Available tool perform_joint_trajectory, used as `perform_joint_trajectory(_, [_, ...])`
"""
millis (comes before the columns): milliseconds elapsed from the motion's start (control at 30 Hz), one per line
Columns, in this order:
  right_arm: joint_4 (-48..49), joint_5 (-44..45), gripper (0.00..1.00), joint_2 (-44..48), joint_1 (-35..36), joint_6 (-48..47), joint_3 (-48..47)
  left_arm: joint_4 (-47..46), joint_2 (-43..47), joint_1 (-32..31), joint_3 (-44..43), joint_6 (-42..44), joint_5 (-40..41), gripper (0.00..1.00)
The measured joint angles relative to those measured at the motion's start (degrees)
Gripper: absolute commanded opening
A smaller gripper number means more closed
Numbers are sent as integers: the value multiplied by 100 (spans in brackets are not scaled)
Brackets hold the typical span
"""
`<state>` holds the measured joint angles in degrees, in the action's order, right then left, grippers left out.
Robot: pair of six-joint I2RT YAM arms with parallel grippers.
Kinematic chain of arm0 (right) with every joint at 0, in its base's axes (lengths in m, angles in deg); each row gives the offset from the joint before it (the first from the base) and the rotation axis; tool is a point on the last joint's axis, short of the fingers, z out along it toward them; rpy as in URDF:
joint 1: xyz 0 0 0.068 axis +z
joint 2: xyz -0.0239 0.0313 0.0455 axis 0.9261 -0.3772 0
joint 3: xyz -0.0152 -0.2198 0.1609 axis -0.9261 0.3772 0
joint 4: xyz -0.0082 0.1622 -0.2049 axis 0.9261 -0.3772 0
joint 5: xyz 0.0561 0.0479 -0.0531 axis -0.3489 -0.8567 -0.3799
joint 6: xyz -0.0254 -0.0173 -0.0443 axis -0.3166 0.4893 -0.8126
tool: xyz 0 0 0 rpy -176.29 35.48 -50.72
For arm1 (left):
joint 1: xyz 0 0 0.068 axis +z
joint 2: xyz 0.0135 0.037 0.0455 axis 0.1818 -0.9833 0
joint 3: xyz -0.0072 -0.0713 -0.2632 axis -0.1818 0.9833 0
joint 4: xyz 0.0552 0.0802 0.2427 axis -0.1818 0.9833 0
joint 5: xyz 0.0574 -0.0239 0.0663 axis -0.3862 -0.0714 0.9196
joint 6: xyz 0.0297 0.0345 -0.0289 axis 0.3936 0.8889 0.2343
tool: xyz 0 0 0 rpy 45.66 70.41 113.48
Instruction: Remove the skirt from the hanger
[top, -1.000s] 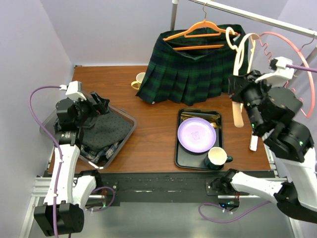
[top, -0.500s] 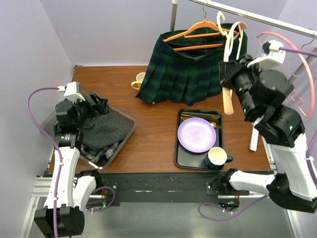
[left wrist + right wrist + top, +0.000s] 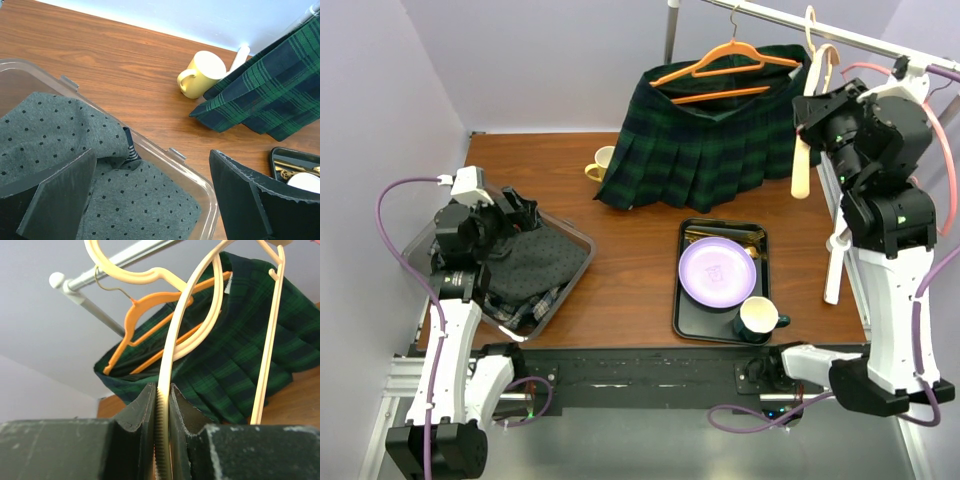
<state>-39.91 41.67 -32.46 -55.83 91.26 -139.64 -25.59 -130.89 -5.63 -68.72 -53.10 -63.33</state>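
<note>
The dark green plaid skirt (image 3: 700, 140) hangs on an orange hanger (image 3: 725, 60) from the metal rail (image 3: 860, 38) at the back; its hem rests on the table. My right gripper (image 3: 815, 115) is raised to the right of the skirt, shut on a cream plastic hanger (image 3: 801, 160) whose hook reaches the rail. In the right wrist view the gripper (image 3: 162, 392) clamps the cream hanger (image 3: 185, 315), with skirt (image 3: 240, 365) and orange hanger (image 3: 145, 307) behind. My left gripper (image 3: 515, 212) is open over the bin, far from the skirt (image 3: 270, 95).
A clear bin (image 3: 575, 240) of grey dotted cloth (image 3: 60, 130) sits left. A yellow mug (image 3: 600, 162) stands by the skirt's hem. A black tray (image 3: 685, 290) holds a purple plate (image 3: 717, 272) and dark mug (image 3: 757, 318). A pink hanger (image 3: 940, 140) hangs far right.
My right arm has swung the cream hanger up and right, raising its hook to the rail. The left arm has barely moved.
</note>
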Motion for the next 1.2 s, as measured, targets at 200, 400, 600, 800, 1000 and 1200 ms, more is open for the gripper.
perform_joint_trajectory(200, [501,-898,0,76,-898,507,376,-2,0,-7,0,2,24,99])
perform_joint_trajectory(400, [1005,-1757,0,46,-1716,1008,833,-2,0,-7,0,2,22,99])
perform_joint_trajectory(600, [1482,-2415,11,39,-2277,1351,1434,-4,0,-7,0,2,9,100])
perform_joint_trajectory(800, [1547,-2638,59,181,-2406,1320,1676,-4,0,-7,0,2,-15,100])
perform_joint_trajectory(1000, [625,-2627,77,435,-2409,863,1276,-4,0,-7,2,4,-24,99])
perform_joint_trajectory(1200, [-140,-2669,77,632,-2409,520,638,-4,2,-7,26,4,-35,99])
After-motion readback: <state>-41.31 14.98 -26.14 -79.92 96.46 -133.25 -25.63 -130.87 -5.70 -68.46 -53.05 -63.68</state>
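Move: The right hand holds the bare cream hanger by one arm; the rail spot for its hook is about 12 cm ahead, 6 cm to the right and 8 cm above. The orange hanger carrying the green plaid skirt is roughly 14 cm to the left and 9 cm ahead at about hand height; the pink hanger is some 19 cm to the right and 3 cm ahead. From the left hand the rail spot is about 14 cm ahead, 58 cm right and 34 cm up. Still pinching the cream hanger's arm, the right hand carries it about 6 cm right and 4 cm forward, then sinks some 4 cm to set the hook over the rail, rolling its left side up about 15 degrees. The fingers then open wide and let go, and the hand backs off about 6 cm towards the base, rising slightly and rolling partly back. ##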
